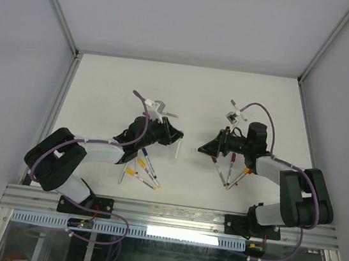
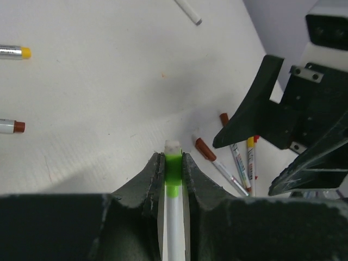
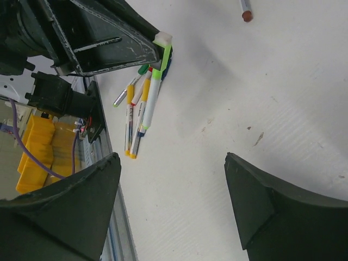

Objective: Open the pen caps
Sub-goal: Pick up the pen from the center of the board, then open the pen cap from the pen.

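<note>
My left gripper (image 2: pixel 173 157) is shut on a white pen (image 2: pixel 174 217) that lies lengthwise between its fingers. The pen's green end (image 2: pixel 173 169), with its white tip, sticks out past the fingertips. From above, the left gripper (image 1: pixel 175 134) holds this pen (image 1: pixel 177 150) mid-table. My right gripper (image 3: pixel 173 160) faces it, wide open with nothing between its fingers, and sits a short way to the right (image 1: pixel 203 149). The held pen's green end (image 3: pixel 165 53) shows at the left gripper's tip in the right wrist view. Capped pens lie around, with brown caps (image 2: pixel 202 145) and a yellow cap (image 2: pixel 250 142).
A cluster of pens (image 1: pixel 144 168) lies under the left arm, and a smaller cluster (image 1: pixel 229 176) lies under the right arm. Separate pens with a yellow cap (image 2: pixel 24 52) and a brown cap (image 2: pixel 19 126) lie to the left. The table's metal front rail (image 1: pixel 163 214) is some way off.
</note>
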Controlling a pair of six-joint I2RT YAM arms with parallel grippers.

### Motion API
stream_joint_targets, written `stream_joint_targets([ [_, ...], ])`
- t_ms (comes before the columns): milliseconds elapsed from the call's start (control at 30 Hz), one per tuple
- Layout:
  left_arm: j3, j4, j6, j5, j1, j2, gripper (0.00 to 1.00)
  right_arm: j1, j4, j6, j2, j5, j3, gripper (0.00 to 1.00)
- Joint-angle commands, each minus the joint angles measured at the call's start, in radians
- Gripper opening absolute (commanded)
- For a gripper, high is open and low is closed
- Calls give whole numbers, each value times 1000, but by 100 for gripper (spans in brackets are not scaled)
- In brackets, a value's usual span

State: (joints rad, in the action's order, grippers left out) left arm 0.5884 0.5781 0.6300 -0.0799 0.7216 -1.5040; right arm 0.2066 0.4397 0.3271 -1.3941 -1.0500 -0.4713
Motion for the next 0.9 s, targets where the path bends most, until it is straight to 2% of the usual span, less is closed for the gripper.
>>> stream_joint_targets([
  [0,-68,380,171,83,34,-5,0,38,210,102,-37,30,11,80],
  [167,-113,510,237,221,94,-31,0,68,281,180,-60,44,12,82],
  [333,-110,589,259,344,164,-80,0,104,310,188,-53,49,18,81],
  [533,-101,680,270,440,216,-144,0,142,249,158,-53,41,-7,75],
  [600,-98,691,267,478,232,-151,0,153,221,145,-51,38,-21,69],
  [700,-91,694,260,508,247,-161,0,171,164,112,-50,36,-45,51],
  [867,-88,721,259,500,259,-180,0,192,117,94,-51,28,-73,12],
])
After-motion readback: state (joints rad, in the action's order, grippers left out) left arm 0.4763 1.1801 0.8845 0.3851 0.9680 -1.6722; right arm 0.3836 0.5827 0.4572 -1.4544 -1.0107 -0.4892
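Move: The left hand still pinches the green-capped pen by its cap; the barrel slants down and back, its middle about 3 cm back and 4 below that hand. From the open right hand, the barrel's middle is roughly 9 cm left, 2 back and 3 below. On the board, 9 cm lower, the near brown marker is some 8 cm right and 10 back of the right hand; the blue marker is 11 left and 12 back of the left hand. Right hand goes some 5 cm left and back, closing around the barrel; left hand raises the pen rightward. ##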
